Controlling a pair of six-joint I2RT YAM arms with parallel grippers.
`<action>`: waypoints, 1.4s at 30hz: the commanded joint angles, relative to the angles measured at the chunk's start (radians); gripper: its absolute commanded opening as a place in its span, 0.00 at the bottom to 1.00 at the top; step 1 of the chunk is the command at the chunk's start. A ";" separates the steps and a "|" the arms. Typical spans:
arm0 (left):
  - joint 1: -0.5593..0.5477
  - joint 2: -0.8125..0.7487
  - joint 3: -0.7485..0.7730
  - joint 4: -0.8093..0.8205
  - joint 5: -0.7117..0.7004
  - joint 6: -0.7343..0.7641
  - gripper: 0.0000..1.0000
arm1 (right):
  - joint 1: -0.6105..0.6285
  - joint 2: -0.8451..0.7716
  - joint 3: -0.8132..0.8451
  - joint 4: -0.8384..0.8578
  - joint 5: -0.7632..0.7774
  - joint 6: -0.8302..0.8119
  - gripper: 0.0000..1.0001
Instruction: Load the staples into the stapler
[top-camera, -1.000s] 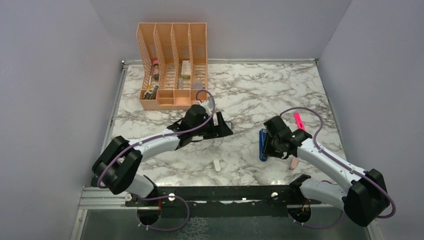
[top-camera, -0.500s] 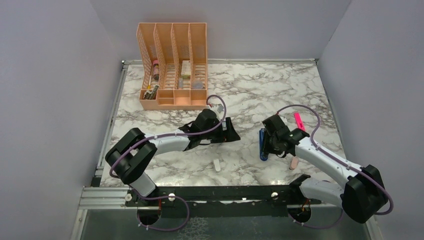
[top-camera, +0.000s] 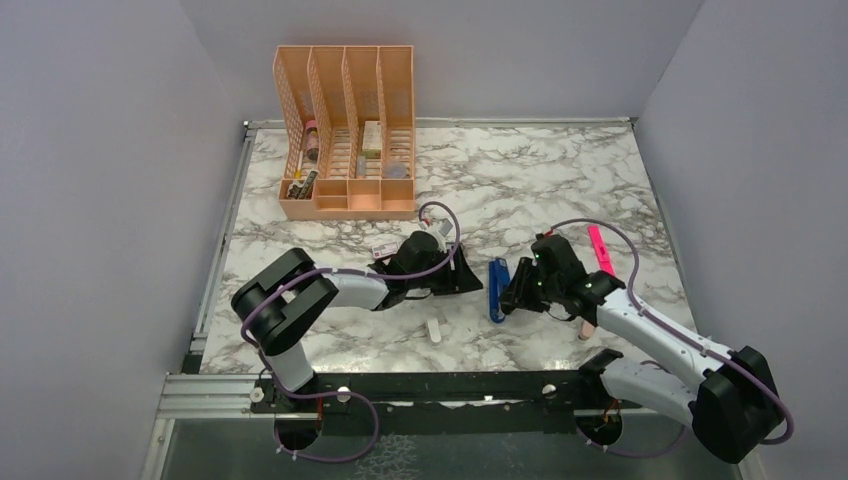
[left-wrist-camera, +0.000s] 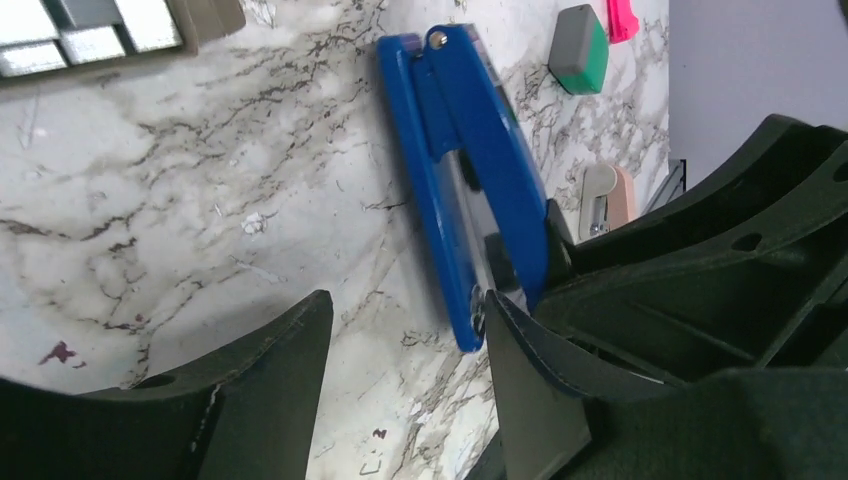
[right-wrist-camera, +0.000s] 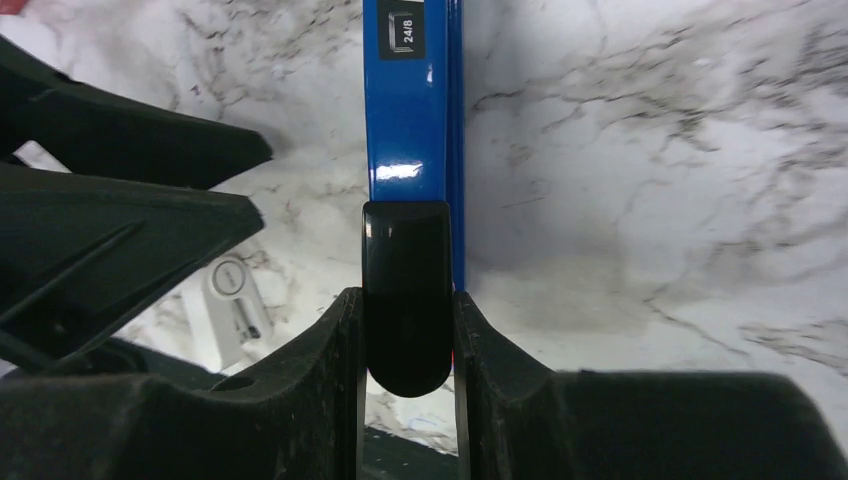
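The blue stapler (top-camera: 497, 287) lies on the marble between my two grippers, its length running near to far. My right gripper (top-camera: 513, 296) is shut on its black rear end; the right wrist view shows that black end (right-wrist-camera: 405, 300) pinched between both fingers, with the blue body (right-wrist-camera: 410, 100) reaching away. My left gripper (top-camera: 474, 278) stands open just left of the stapler (left-wrist-camera: 470, 170). Its right fingertip (left-wrist-camera: 505, 330) is just short of the stapler, and only bare marble lies between its jaws. The staples (top-camera: 385, 248), a small pink box with a pale label, lie beside my left forearm.
A peach desk organizer (top-camera: 345, 130) stands at the back left. A pink highlighter (top-camera: 598, 248) and a pink eraser (top-camera: 587, 325) lie to the right. A small white item (top-camera: 433, 330) lies near the front. A teal block (left-wrist-camera: 580, 35) sits beyond the stapler.
My right gripper has carried the stapler left toward the table's middle. My left arm has reached right to meet it, narrowing its jaws and uncovering the staples box.
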 joint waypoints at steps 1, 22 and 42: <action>-0.029 -0.012 -0.057 0.144 -0.060 -0.057 0.58 | 0.002 -0.049 -0.062 0.212 -0.164 0.134 0.14; -0.070 0.079 -0.101 0.274 -0.014 -0.037 0.13 | 0.001 -0.084 -0.105 0.313 -0.193 0.219 0.11; -0.070 0.013 -0.095 0.122 0.070 0.260 0.00 | -0.010 0.065 0.269 -0.074 0.068 -0.074 0.14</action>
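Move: The blue stapler stands right by both hands, slightly open. Its middle is about 4 cm to the left hand's right, level with it front to back and 2 cm lower. From the right hand, which already grips the black-capped near end of the top arm, it is some 3 cm ahead, 1 cm left and 2 cm lower. The staples lie about 8 cm ahead and 5 cm left of the left hand; the small white tool is 8 cm back and 8 cm left of it. The stapler, still held by the right hand at its black cap, is dragged some 3.5 cm left towards the left hand while that wrist rolls about 15 degrees. The left hand eases 2 cm back and 2 cm down, closing its open fingers to pinch the lower blue base near its near end. Keeping that pinch, it holds while the right hand lifts the top arm about 4 cm, going slightly back to the right and unrolling. ##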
